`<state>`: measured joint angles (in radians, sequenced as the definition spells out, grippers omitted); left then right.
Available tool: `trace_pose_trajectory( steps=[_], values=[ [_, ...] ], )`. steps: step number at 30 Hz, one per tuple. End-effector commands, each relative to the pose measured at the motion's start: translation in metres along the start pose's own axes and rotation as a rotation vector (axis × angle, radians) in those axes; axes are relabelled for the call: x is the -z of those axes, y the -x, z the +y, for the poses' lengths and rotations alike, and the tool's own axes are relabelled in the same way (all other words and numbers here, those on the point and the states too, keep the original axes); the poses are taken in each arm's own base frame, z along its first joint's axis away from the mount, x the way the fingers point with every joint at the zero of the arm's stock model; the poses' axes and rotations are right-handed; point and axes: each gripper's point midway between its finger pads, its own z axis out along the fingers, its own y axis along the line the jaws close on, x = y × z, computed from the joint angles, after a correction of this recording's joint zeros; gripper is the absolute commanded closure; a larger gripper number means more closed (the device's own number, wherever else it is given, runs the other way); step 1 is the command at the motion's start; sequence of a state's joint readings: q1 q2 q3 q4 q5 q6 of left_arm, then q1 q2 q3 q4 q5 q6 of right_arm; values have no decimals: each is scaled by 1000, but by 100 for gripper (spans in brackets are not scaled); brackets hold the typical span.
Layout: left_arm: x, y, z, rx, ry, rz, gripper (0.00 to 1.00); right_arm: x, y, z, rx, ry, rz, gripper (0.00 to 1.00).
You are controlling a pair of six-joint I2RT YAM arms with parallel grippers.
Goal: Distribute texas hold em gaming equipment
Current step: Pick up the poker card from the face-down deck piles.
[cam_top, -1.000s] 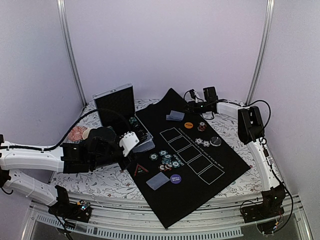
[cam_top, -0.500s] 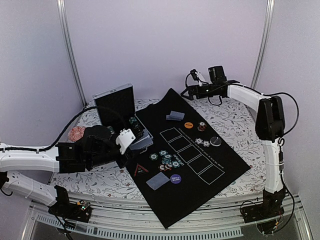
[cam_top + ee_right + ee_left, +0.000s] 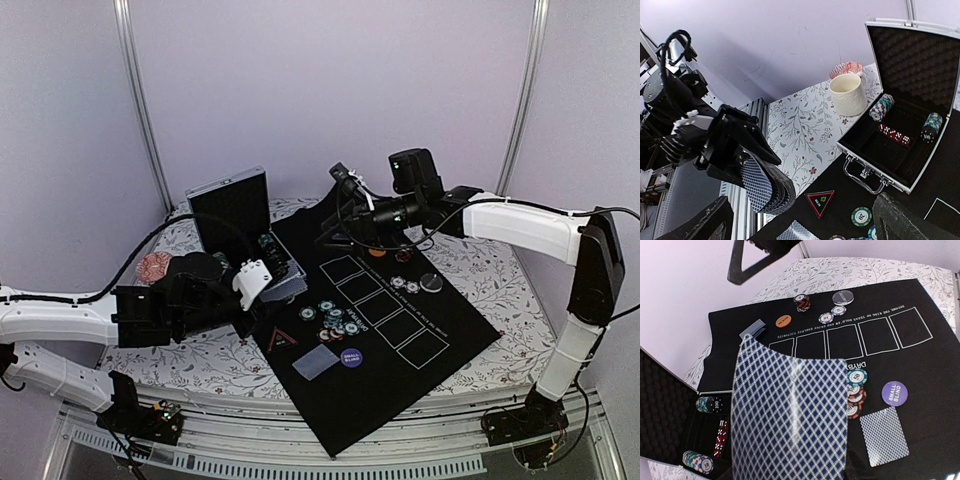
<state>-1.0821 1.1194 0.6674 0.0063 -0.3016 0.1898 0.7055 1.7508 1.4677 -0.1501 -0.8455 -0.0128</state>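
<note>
My left gripper (image 3: 268,288) is shut on a fanned deck of blue-backed playing cards (image 3: 790,415), held over the mat's left edge beside the case; the deck hides its fingers in the left wrist view. My right gripper (image 3: 338,208) hangs open and empty above the far end of the black mat (image 3: 400,330), facing the deck (image 3: 765,187). On the mat lie a cluster of teal and red chips (image 3: 335,320), a red-edged triangle (image 3: 282,338), a face-down card (image 3: 315,362), a purple button (image 3: 351,357), white chips (image 3: 405,285), a dark button (image 3: 431,282) and an orange button (image 3: 783,320).
The open silver case (image 3: 245,215) stands at the back left and holds chip stacks (image 3: 881,106) and red dice (image 3: 895,134). A white cup (image 3: 847,94) and a red-patterned bowl (image 3: 153,265) sit left of it. A small card stack (image 3: 752,330) lies at the mat's far corner.
My right arm has swung from the back right corner to the left, over the mat's far end, and its jaws have opened wide. The left arm with the deck has barely moved.
</note>
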Motion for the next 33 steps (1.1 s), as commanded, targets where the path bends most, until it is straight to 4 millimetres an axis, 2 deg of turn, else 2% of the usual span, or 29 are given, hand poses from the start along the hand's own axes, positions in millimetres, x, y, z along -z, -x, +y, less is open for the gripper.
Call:
trace_pose_trajectory(
  steps=[1, 5, 9, 15, 17, 24, 30, 33],
  values=[
    [7, 24, 4, 24, 10, -72, 58, -23, -14, 2, -52, 29, 18, 1],
    [7, 25, 4, 21, 14, -74, 58, -41, -23, 14, -89, 134, 31, 1],
    [7, 24, 5, 18, 19, -73, 58, -61, -34, 19, -109, 151, 63, 1],
    [8, 24, 6, 13, 23, -77, 58, -79, -53, 15, -129, 126, 119, 1],
    [8, 24, 6, 13, 24, -78, 58, -80, -56, 10, -139, 104, 132, 7],
    [11, 22, 8, 12, 33, -78, 58, -76, -57, 8, -132, 66, 164, 41],
    [11, 20, 8, 11, 33, -74, 58, -70, -52, 9, -115, 33, 168, 56],
    [10, 18, 8, 10, 36, -66, 58, -67, -50, 9, -112, 18, 173, 60]
  ],
)
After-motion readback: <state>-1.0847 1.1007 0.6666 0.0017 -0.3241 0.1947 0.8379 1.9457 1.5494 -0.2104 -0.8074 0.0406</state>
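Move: The left hand still holds the face-down poker deck, its middle about 3 cm ahead and 3 cm right of the hand point. From the open right hand the deck is some 5 cm back, 8 cm left and 8 cm below. The chip pile lies about 4 cm back and straight below, the All-In triangle 9 cm back and 11 cm left, both some 22 cm down; the case is roughly 11 cm ahead, 18 cm left, 20 cm down. Right hand sinks about 7 cm and swings 6 cm left, slightly back, closing around the steadily held deck's free end. ##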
